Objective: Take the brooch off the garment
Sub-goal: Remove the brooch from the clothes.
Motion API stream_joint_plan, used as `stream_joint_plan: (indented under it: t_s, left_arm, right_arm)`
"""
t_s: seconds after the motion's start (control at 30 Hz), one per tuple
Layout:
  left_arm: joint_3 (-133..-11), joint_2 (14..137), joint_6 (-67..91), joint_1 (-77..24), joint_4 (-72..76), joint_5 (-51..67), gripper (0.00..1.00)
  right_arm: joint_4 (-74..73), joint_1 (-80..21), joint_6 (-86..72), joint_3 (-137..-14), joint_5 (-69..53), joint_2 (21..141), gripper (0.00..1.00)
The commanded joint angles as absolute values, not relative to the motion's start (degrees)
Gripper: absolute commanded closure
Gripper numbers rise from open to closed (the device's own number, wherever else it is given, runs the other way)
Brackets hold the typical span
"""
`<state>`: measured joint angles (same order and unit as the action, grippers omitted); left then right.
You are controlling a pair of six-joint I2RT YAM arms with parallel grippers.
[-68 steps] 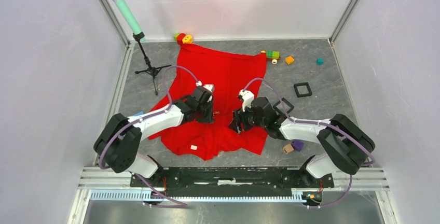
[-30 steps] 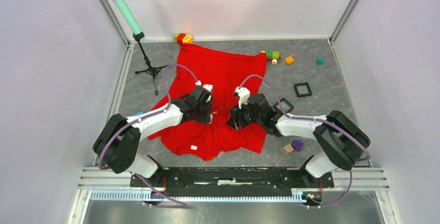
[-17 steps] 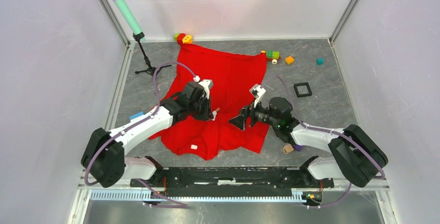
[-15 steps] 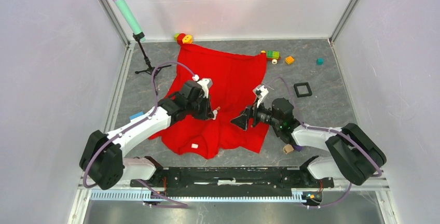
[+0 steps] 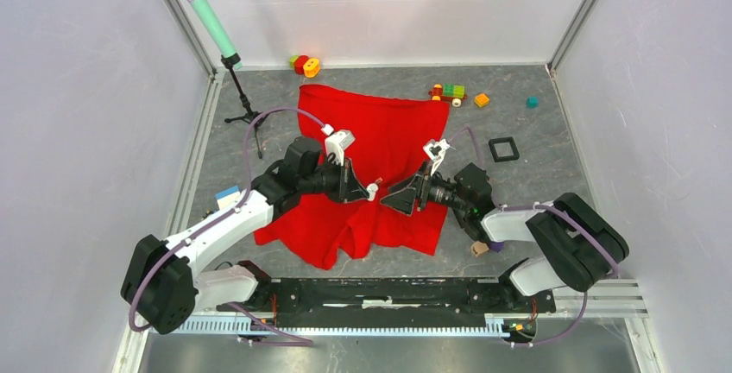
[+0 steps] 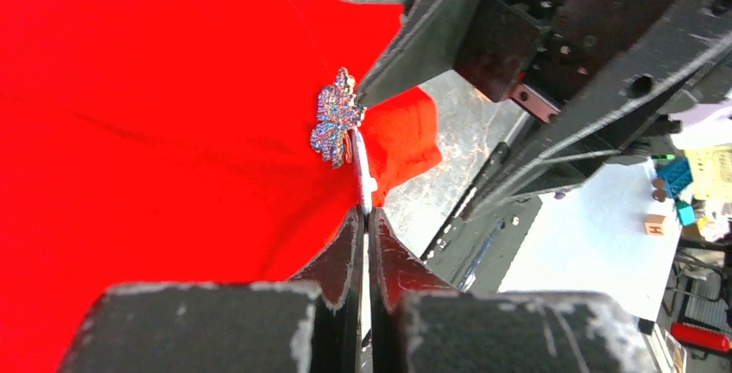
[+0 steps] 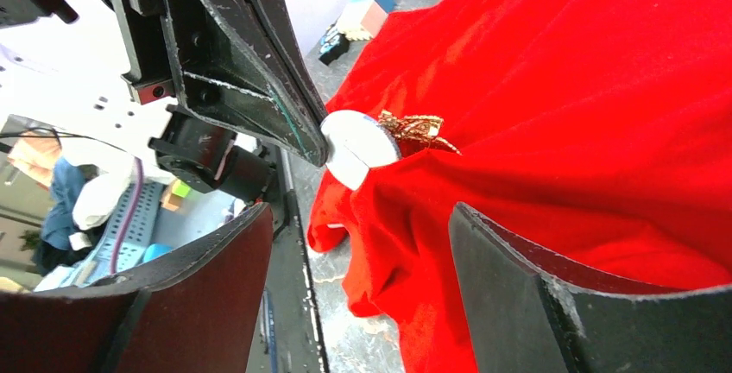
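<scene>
The garment is a big red cloth spread across the middle of the table, pulled up into a peak between my two arms. At that peak sits the brooch, tiny, glittering and jagged, which shows gold in the right wrist view. It is against the cloth, with a white round disc beside it. My left gripper is shut on the disc's thin edge, and it hangs above the table. My right gripper faces it from the right, open, with cloth between its fingers but not pinched.
A black square frame lies right of the cloth. Toy blocks and small cubes are scattered along the back. A teal microphone on a tripod stands back left. Purple and tan blocks lie under my right arm.
My left gripper has risen with the disc, lifting the cloth and dragging its near-left corner inward. My right gripper has opened wider and tilted up.
</scene>
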<state>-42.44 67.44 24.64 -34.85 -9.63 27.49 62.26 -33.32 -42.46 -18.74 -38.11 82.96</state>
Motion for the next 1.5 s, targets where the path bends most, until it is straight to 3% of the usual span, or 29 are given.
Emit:
stream_joint_plan:
  t_s: [0.0,0.27,0.5,0.63,0.87,1.0,1.3,1.47]
  left_arm:
    - [-41.3,64.5,27.4,-34.9,-0.7,33.4,0.98]
    - [-40.0,64.4,29.6,-34.9,4.5,36.0,0.98]
    - [-39.1,64.6,29.8,-34.9,5.0,35.4,0.98]
    - [-38.5,64.4,29.8,-34.9,5.3,35.0,0.98]
    - [-37.9,64.4,29.9,-34.9,5.7,34.8,0.98]
    - [-37.6,64.5,30.1,-34.9,6.2,35.1,0.98]
    - [-37.3,64.4,29.9,-34.9,6.2,34.9,0.98]
    - [-37.1,64.3,29.9,-34.9,6.3,34.8,0.98]
  right_arm:
    - [70.9,-33.2,-48.2,-20.5,-40.0,85.0,0.21]
    - [83.7,-33.2,-60.5,-20.4,-40.6,90.5,0.28]
    - [99.8,-33.2,-72.6,-19.8,-39.1,95.5,0.48]
    - [100.1,-33.3,-72.6,-19.3,-37.8,94.9,0.54]
    - [102.2,-33.2,-73.9,-20.1,-36.9,95.0,0.56]
    - [102.2,-33.2,-74.7,-20.7,-36.7,95.8,0.67]
    - [104.1,-33.2,-75.7,-20.7,-36.4,96.1,0.62]
    - [104.4,-33.2,-76.2,-20.5,-35.4,96.3,0.66]
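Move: The brooch, still pinned to the red garment, lies about 3 cm left of the right hand point and 2 cm ahead, roughly level with it. From the left hand it is about 3 cm right, 2 cm ahead and 1 cm below. Its white disc, already pinched in the left fingertips, sits about 4 cm left and 1 cm ahead of the right hand. The garment's raised fold is 3 cm left, 1 cm ahead and 2 cm below the right hand. The brooch's white disc stays pinched in the shut left fingers while that hand lifts it about 2.5 cm and shifts 1.5 cm right, towards the right gripper, then holds still. The right hand rises about 2 cm and eases 1 cm left, rolling some 20 degrees and tipping its fingertips up, and closes its wide-open fingers to under half around the garment fold beneath the brooch. ##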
